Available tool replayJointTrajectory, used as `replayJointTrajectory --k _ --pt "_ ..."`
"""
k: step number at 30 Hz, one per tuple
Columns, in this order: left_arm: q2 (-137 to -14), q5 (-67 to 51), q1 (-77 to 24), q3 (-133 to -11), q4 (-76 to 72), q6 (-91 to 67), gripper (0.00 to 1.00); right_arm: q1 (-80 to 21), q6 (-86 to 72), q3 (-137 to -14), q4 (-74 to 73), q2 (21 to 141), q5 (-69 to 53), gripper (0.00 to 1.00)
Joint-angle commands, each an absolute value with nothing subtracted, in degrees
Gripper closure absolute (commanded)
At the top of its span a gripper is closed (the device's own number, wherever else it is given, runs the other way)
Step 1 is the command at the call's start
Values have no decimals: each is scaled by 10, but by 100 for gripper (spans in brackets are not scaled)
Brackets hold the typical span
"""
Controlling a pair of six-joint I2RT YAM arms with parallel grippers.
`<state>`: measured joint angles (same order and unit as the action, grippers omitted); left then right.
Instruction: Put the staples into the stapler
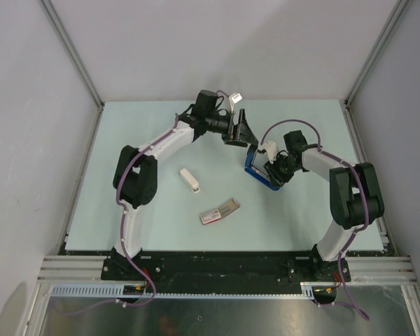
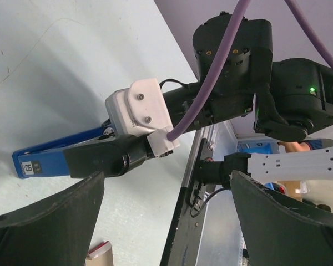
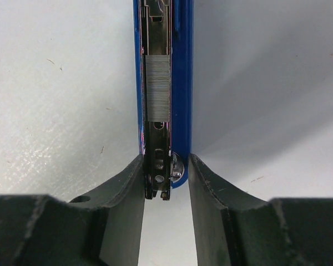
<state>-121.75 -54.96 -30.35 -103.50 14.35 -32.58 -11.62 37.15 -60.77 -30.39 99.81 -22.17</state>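
Note:
My right gripper (image 3: 165, 160) is shut on the front end of the blue stapler (image 3: 183, 83), a finger pressing on each side. The stapler's metal channel lies open toward the right wrist camera, and a strip of silvery staples (image 3: 157, 88) sits in it. From above, the stapler (image 1: 250, 161) is held over the table right of centre in the right gripper (image 1: 266, 171). Just behind it, my left gripper (image 1: 239, 133) stands wide open and holds nothing. In the left wrist view the stapler (image 2: 50, 158) lies beyond its left finger, a short way off.
The pink-and-white staple box (image 1: 220, 211), its grey tray slid out, lies on the table in front of the grippers; its corner (image 2: 97, 252) shows in the left wrist view. A small white oblong object (image 1: 190, 180) lies left of it. Metal frame rails border the table.

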Motion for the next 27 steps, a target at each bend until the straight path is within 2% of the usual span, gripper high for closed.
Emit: replayJointTrajectory --k 1,13,27 --pt "-1176 -572 -273 -1027 125 -328 1 -109 382 -586 -283 982 -226 61" --pt "-1107 -582 -140 -893 125 -271 0 -109 372 -514 -196 935 -229 61" --pt "-1039 -611 -42 -797 125 -230 1 -109 338 -469 -125 885 -234 61"
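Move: The empty left hand hovers some 16 cm above the open stapler, whose middle lies about 4 cm to its right and level with it fore and aft. The staple box lies roughly 14 cm back and 11 cm to this hand's left; the white block is about 22 cm to its left and 2 cm back. The right hand grips the stapler's near end, the stapler's middle about 3 cm ahead and 6 cm to its left, at about its own height. Swiftly to its left, the left hand leaves the stapler with fingers still wide open, covering some 19 cm towards the white block's side, bowing about 5 cm forward and sinking slightly, while it turns counter-clockwise by nearly 20 degrees. The right hand stays almost in place, keeps its pinch on the stapler's near end and tilts about 10 degrees, its downward fingertips swinging forward. ##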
